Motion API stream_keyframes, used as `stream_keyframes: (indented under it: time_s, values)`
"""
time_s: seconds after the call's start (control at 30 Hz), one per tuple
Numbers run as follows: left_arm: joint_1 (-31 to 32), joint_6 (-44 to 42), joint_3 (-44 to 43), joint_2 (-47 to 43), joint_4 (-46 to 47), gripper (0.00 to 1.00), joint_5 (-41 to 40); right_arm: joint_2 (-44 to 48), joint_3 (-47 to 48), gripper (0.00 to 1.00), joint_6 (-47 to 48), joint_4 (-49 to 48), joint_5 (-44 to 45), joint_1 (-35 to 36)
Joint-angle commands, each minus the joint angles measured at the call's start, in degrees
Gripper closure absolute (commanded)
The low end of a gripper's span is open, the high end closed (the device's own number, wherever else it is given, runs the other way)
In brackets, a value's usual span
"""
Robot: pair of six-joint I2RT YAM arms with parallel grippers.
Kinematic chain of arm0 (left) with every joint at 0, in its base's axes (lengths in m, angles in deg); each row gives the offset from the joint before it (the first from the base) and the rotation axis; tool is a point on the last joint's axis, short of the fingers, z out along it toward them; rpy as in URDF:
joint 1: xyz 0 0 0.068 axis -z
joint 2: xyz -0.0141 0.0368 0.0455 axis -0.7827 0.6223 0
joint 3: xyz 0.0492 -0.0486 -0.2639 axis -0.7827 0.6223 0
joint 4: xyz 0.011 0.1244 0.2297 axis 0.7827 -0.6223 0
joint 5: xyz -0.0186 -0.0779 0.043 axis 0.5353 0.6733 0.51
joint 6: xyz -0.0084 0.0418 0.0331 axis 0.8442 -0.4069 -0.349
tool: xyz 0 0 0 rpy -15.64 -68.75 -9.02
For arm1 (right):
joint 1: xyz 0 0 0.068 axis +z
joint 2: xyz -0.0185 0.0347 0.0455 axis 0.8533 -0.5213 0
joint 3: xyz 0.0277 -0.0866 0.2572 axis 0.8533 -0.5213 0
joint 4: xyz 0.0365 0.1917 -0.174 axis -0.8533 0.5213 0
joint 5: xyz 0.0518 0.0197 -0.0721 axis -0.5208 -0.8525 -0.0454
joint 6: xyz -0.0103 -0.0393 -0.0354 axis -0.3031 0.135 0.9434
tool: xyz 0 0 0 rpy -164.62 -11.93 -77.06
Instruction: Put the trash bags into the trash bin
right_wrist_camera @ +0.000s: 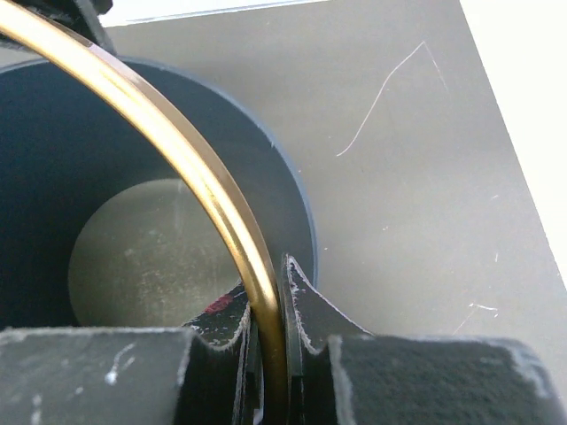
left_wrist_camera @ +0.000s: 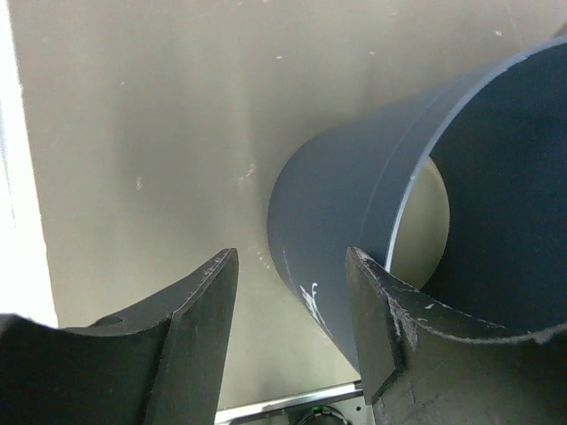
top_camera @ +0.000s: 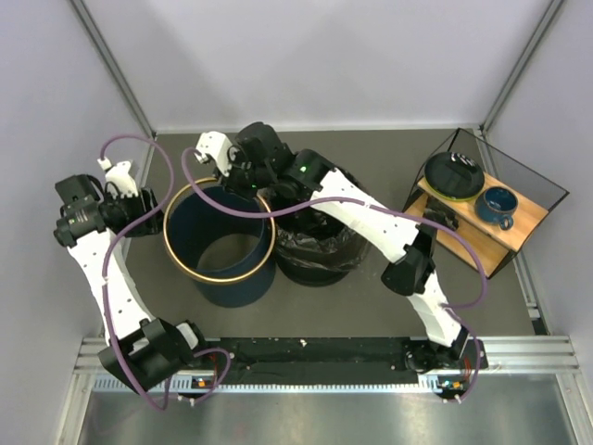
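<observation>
The trash bin (top_camera: 227, 269), dark navy with a gold rim, stands left of centre on the table. My right gripper (top_camera: 239, 184) reaches over to its far rim; in the right wrist view the right gripper (right_wrist_camera: 268, 310) is shut on the gold rim (right_wrist_camera: 177, 142). A crumpled, glossy black trash bag (top_camera: 320, 252) lines a second, black bin to the right of the navy one, partly under the right arm. My left gripper (top_camera: 153, 221) hangs open just left of the bin. In the left wrist view the left gripper (left_wrist_camera: 292, 261) holds nothing, with the trash bin's (left_wrist_camera: 354, 195) outer wall just beyond its fingertips.
A wooden shelf (top_camera: 519, 227) in a black wire frame stands at the right, carrying a black dish (top_camera: 454, 174) and a blue cup (top_camera: 497, 206). White walls enclose the table on three sides.
</observation>
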Motion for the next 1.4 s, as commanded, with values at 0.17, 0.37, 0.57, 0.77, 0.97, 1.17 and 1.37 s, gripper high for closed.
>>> stream_keyframes:
  time_s: [0.17,0.37,0.57,0.77,0.97,1.17,1.37]
  values:
    - [-0.12,-8.57,3.88,-4.53,1.51,0.44,8.55,-5.39,4.82,1.0,3.77,-0.61,1.68,-0.21]
    - [-0.82,-5.58,4.93,-5.41,2.83,0.42,7.21,-6.27,3.06,0.92,6.24,-0.79,2.9,-0.47]
    - [-0.91,-6.72,6.78,-5.68,2.57,0.42,10.9,-6.71,2.8,0.81,5.8,-0.79,1.76,-0.56]
    - [-0.91,-7.16,6.87,-5.07,2.04,0.44,14.25,-8.82,3.94,0.7,5.89,-0.87,2.82,-0.91]
    - [-1.09,-8.3,7.22,-4.71,1.08,0.44,12.23,-8.56,4.99,0.64,5.62,-1.84,3.26,-1.09]
    - [-1.26,-8.48,7.57,-4.1,1.07,0.44,12.23,-4.61,4.47,0.68,5.88,-5.61,2.65,-1.09]
    - [-1.26,-8.22,6.96,-3.05,1.34,0.44,12.23,-3.81,4.38,0.69,7.03,-7.64,1.15,-0.74]
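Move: The right gripper already pinches the far-right part of the empty trash bin's gold rim. That bin's middle is about 8 cm to its left, 9 cm back and some 15 cm below; the bagged bin lies about 15 cm right, 5 cm back. From the left gripper, just outside the empty bin's left wall, the empty bin's middle is some 15 cm right, 3 cm back and 9 cm below. Lower the right gripper about 4 cm with the empty bin's rim, easing some 2.5 cm forward and a little left, then open its fingers partway so they loosen on the rim but still straddle it. Bring the half-open left gripper about 2.5 cm right, against the bin's left wall, turning it roughly 10 degrees clockwise and letting it sink about a centimetre. ##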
